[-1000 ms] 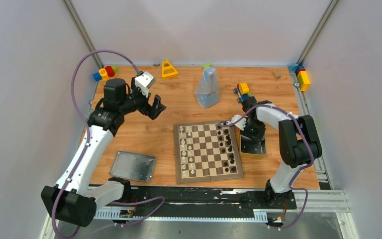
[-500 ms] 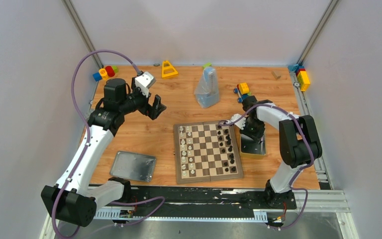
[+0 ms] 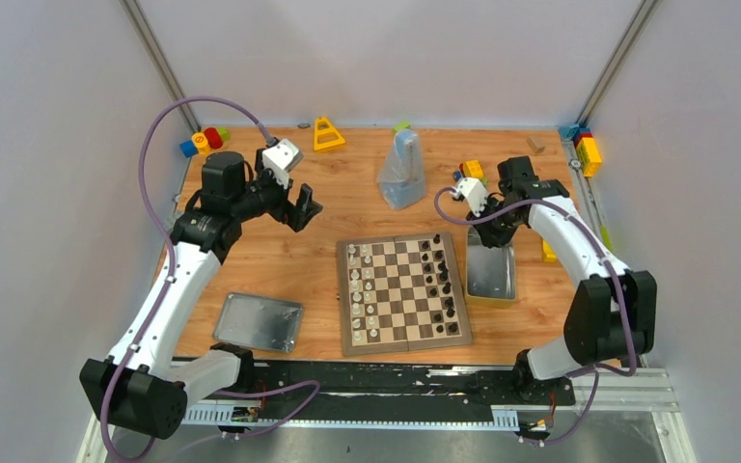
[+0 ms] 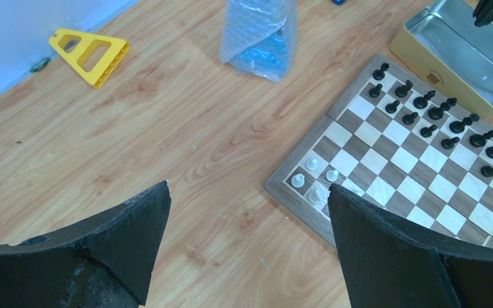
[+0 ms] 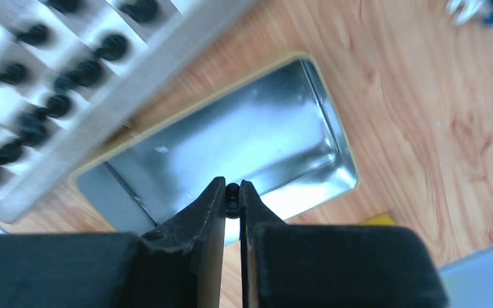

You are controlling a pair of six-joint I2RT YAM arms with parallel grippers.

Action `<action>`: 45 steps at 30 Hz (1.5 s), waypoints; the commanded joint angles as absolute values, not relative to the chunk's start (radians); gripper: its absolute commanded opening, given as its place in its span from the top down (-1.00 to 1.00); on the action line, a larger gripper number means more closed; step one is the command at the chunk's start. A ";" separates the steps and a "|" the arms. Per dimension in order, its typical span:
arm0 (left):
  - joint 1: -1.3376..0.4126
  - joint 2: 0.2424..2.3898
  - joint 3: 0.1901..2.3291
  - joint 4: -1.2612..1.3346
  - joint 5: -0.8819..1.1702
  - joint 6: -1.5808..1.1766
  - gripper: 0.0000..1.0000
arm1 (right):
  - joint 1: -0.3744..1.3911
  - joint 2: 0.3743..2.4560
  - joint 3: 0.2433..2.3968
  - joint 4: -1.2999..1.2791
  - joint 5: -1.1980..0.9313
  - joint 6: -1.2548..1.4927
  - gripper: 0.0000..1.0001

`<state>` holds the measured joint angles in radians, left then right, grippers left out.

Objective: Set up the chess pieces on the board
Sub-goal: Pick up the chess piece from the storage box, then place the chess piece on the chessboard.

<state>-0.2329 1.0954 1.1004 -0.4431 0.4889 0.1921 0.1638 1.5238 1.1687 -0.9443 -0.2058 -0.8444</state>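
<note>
The wooden board (image 3: 403, 307) lies at the table's centre, cream-white chess pieces (image 3: 359, 289) along its left side and black chess pieces (image 3: 441, 280) along its right. My right gripper (image 3: 490, 231) hangs over the far end of the silver tin (image 3: 490, 275), just right of the board. In the right wrist view it (image 5: 232, 200) is shut on a small black chess piece (image 5: 232, 196) above the tin (image 5: 231, 141), with blurred black pieces (image 5: 58, 106) at upper left. My left gripper (image 3: 304, 207) is raised left of the board, open and empty (image 4: 249, 186); the board (image 4: 417, 160) lies ahead of it.
The tin's lid (image 3: 259, 321) lies near the front left. A bubble-wrap bag (image 3: 400, 172) stands behind the board. Toy blocks (image 3: 203, 140) sit at the back corners, a yellow triangle (image 3: 328, 135) at the back, and a yellow block (image 3: 548, 253) right of the tin.
My right gripper closed on a black piece in the tin and lifted it, while the arm's elbow swung out to the right. The left arm has not moved.
</note>
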 commanded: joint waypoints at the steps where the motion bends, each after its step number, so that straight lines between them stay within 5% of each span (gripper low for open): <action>1: -0.225 1.093 1.096 -0.377 0.496 0.224 -1.00 | 0.169 1.425 1.232 -0.940 -0.531 -0.760 1.00; 11: -0.226 1.093 1.100 -0.347 0.519 0.251 -1.00 | 0.285 1.324 1.021 -0.576 -0.889 -0.548 1.00; 19: -0.224 1.101 1.100 -0.347 0.561 0.242 -1.00 | 0.462 1.318 0.785 -0.129 -0.843 -0.339 1.00; 26: -0.224 1.112 1.095 -0.316 0.566 0.214 -1.00 | 0.591 1.422 0.749 -0.028 -0.775 -0.335 1.00; 45: -0.224 1.111 1.073 -0.286 0.587 0.200 -1.00 | 0.608 1.535 0.704 0.148 -0.747 -0.342 0.94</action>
<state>-0.2302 1.1130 1.0775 -0.3290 0.5694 0.2188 0.6018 1.5139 0.7101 0.0650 -0.7399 -0.3340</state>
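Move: My right hand already holds a black chess piece; the middle of the board, where I take it, lies about 22 cm to its left, 9 cm back and 8 cm below. The storage box's middle is under that hand, roughly 5 cm back and 8 cm down. The middle of the black rows stands about 13 cm left, 7 cm back and some 7 cm lower. From my left hand, the board's middle is around 23 cm right, 8 cm back and 25 cm below. Keeping my right fingers shut on the black piece, I carry it up some 6 cm clear of the storage box, swing it about 23 cm left over the black rows with a smaller pull back, then sink towards the board's middle and slow down just above it. My wrist rolls some 45 degrees on the way, so the fingers end up slanting down and left. ##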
